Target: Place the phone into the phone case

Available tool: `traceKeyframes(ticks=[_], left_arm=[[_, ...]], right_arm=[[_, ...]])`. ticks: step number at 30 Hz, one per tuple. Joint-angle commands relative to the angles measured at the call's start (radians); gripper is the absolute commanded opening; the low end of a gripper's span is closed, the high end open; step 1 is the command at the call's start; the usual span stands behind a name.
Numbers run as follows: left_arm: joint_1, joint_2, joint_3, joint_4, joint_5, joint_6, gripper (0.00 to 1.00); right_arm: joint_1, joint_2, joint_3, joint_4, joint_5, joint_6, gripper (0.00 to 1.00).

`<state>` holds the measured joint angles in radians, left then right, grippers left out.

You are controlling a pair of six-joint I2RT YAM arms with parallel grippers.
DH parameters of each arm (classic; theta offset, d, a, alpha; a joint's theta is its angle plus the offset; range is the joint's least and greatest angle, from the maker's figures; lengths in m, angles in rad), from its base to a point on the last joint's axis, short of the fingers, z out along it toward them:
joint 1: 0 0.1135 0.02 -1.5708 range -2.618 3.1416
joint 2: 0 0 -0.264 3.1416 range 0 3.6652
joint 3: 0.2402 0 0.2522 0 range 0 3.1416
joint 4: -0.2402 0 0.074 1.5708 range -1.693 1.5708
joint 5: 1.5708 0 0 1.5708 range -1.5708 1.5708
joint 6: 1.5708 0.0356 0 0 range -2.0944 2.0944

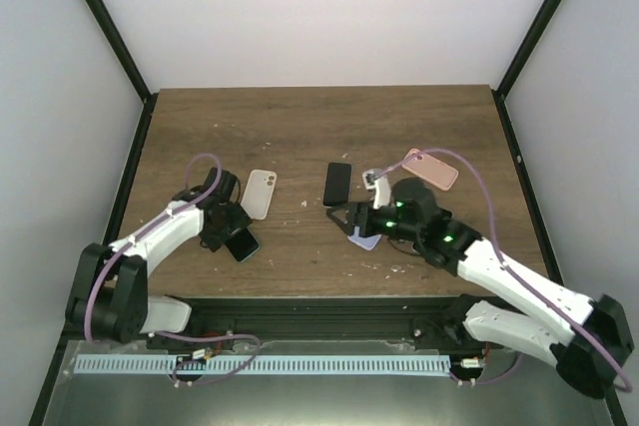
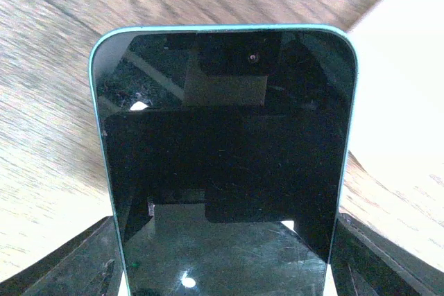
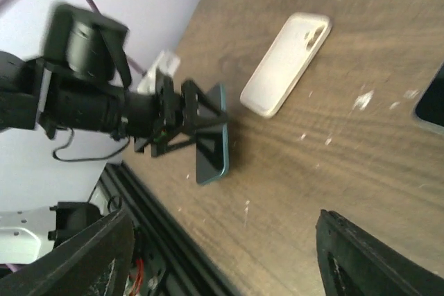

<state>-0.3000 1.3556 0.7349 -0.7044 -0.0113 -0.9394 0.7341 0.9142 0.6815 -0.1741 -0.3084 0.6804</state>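
Observation:
A phone (image 2: 225, 136) with a teal edge and a dark screen is gripped by its two long sides in my left gripper (image 2: 225, 261), shut on it. From above, that phone (image 1: 244, 245) is at the left front of the table, in the left gripper (image 1: 232, 236). A cream phone case (image 1: 260, 194) lies flat just beyond it, apart from the phone. My right gripper (image 1: 357, 218) hovers over the middle front, open. In the right wrist view its fingers (image 3: 374, 254) stand wide apart with only bare wood between them, and the held phone (image 3: 211, 147) and cream case (image 3: 286, 64) lie ahead.
A black phone (image 1: 337, 184) lies flat at mid-table. A pink case (image 1: 431, 169) sits to the back right. A lavender case (image 1: 364, 240) lies under the right gripper. The black rail (image 1: 329, 311) runs along the table's near edge.

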Motion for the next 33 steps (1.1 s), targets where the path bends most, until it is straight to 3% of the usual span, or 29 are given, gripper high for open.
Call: traceKeyframes(ticks=[1, 8, 15, 23, 33], left_arm=[[-0.049, -0.077, 0.01, 0.012, 0.041, -0.019, 0.67], [-0.09, -0.175, 0.015, 0.018, 0.112, -0.023, 0.66], [-0.097, -0.247, -0.009, 0.036, 0.164, -0.019, 0.64], [-0.097, -0.283, -0.034, 0.065, 0.213, -0.007, 0.64], [-0.097, -0.295, -0.045, 0.08, 0.235, -0.001, 0.64]], right_arm=[[0.103, 0.159, -0.011, 0.158, -0.027, 0.054, 0.66], [0.2, 0.523, 0.117, 0.284, -0.127, 0.04, 0.42], [0.2, 0.723, 0.187, 0.423, -0.267, 0.084, 0.45], [0.202, 0.826, 0.259, 0.447, -0.335, 0.104, 0.43], [0.202, 0.877, 0.275, 0.467, -0.389, 0.121, 0.1]])
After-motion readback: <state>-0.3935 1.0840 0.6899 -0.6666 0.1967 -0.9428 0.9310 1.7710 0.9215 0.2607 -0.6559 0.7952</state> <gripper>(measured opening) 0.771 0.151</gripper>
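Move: The black phone is already held across its width by the left fingers, its middle about at that hand point, 1 cm back and 1 cm right. From the right hand it is about 26 cm left, 3 cm ahead and 19 cm lower. The white case is some 12 cm ahead, 7 cm right and 4 cm below the left hand. From the right hand, the spare phone is about 17 cm ahead, 1 cm right, and the purple case 8 cm ahead, 9 cm right, both 22 cm down. The phone is lifted about 6 cm and carried as far right by the left hand, which keeps its grip and tilts some 20 degrees. The right hand comes down and left to meet it, then runs on level to the left (about 17 cm left, 12 cm down in all), turning counter-clockwise and tipping down; its fingers narrow, then close to pinch the phone's near, back-right end between its faces. ##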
